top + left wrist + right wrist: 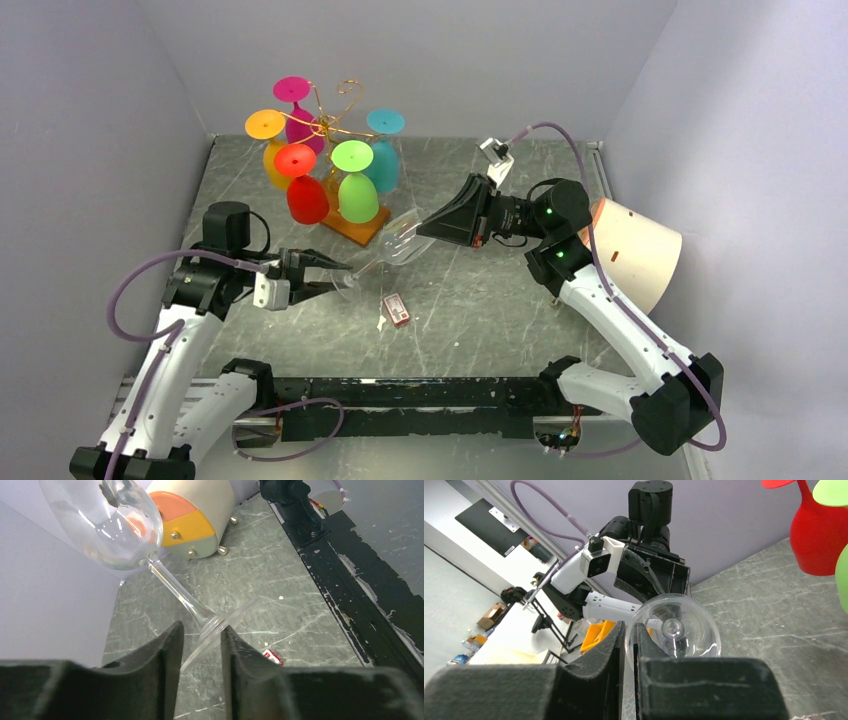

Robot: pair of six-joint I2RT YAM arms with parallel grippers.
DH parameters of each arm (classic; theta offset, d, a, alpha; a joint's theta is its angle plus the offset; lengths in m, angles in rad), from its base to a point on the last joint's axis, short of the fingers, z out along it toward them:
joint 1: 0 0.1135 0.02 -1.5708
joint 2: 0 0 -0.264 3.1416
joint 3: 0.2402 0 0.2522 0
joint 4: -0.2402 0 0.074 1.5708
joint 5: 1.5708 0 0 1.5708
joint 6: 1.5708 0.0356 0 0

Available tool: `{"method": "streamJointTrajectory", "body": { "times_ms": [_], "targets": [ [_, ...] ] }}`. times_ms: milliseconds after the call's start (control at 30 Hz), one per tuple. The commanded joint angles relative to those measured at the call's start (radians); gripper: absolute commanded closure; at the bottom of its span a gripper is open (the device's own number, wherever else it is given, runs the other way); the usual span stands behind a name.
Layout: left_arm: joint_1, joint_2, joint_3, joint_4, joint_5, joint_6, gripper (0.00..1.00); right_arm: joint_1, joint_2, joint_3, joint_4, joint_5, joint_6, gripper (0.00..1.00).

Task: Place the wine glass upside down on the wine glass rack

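A clear wine glass (400,240) hangs nearly level above the table, bowl to the right and foot to the left. My right gripper (425,228) is shut on the bowl's rim, and the right wrist view shows the rim pinched between its jaws (629,626) with the wine glass (684,630) beyond. My left gripper (342,278) is open, its jaws either side of the glass's foot. In the left wrist view the foot (217,627) lies slantwise in that gripper's (202,628) gap, against the right finger. The gold wire wine glass rack (335,105) stands at the back left.
Several coloured glasses (357,190) hang upside down on the rack above its wooden base (362,230). A beige drum (635,250) lies on its side at the right. A small red and white packet (396,309) lies on the table below the glass.
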Motion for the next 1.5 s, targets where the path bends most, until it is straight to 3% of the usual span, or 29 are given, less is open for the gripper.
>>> {"method": "streamJointTrajectory", "body": {
  "times_ms": [0, 100, 200, 267, 533, 900, 1033, 1133, 1333, 1467],
  "targets": [
    [-0.012, -0.015, 0.026, -0.020, 0.001, 0.073, 0.68, 0.010, -0.021, 0.036, 0.025, 0.021, -0.011, 1.00],
    [-0.012, -0.035, 0.012, 0.023, -0.011, 0.027, 0.85, 0.010, -0.030, 0.041, -0.001, 0.028, -0.025, 1.00],
    [-0.012, -0.051, 0.007, 0.036, -0.004, 0.016, 0.93, 0.011, -0.034, 0.042, -0.022, 0.036, -0.034, 0.95],
    [-0.012, -0.064, 0.005, 0.041, -0.006, 0.009, 0.93, 0.011, -0.043, 0.042, -0.053, 0.053, -0.058, 0.88],
    [-0.012, -0.125, -0.012, 0.112, -0.014, -0.061, 0.93, 0.011, -0.119, 0.074, -0.192, 0.165, -0.172, 0.48],
    [-0.012, -0.156, 0.008, 0.190, -0.051, -0.149, 0.93, 0.011, -0.193, 0.074, -0.248, 0.256, -0.215, 0.25],
    [-0.012, -0.201, -0.026, 0.442, -0.149, -0.430, 0.93, 0.011, -0.209, 0.073, -0.263, 0.271, -0.229, 0.16],
    [-0.012, -0.227, -0.062, 0.679, -0.270, -0.672, 0.93, 0.011, -0.214, 0.072, -0.266, 0.276, -0.234, 0.01],
    [-0.012, -0.186, 0.014, 0.811, -0.457, -0.916, 0.93, 0.011, -0.210, 0.083, -0.295, 0.279, -0.254, 0.00],
    [-0.012, -0.131, 0.094, 0.891, -0.706, -1.138, 0.93, 0.011, -0.214, 0.089, -0.314, 0.282, -0.269, 0.00]
  ]
}}
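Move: The clear wine glass slants between the hands: its foot is between the left hand's parted fingers, and its middle lies about 5 cm ahead, 7 cm right and 4 cm above that hand. Of the hanging glasses, the green is some 23 cm ahead and 2 cm right, the red 20 cm ahead and 6 cm left, both roughly 9 cm lower. From the right hand, still gripping the bowl, the glass's middle is about 8 cm left, 4 cm back and 4 cm below. The left hand pinches the glass's foot; right opens; left lifts about 10 cm, turning forward towards the rack. ##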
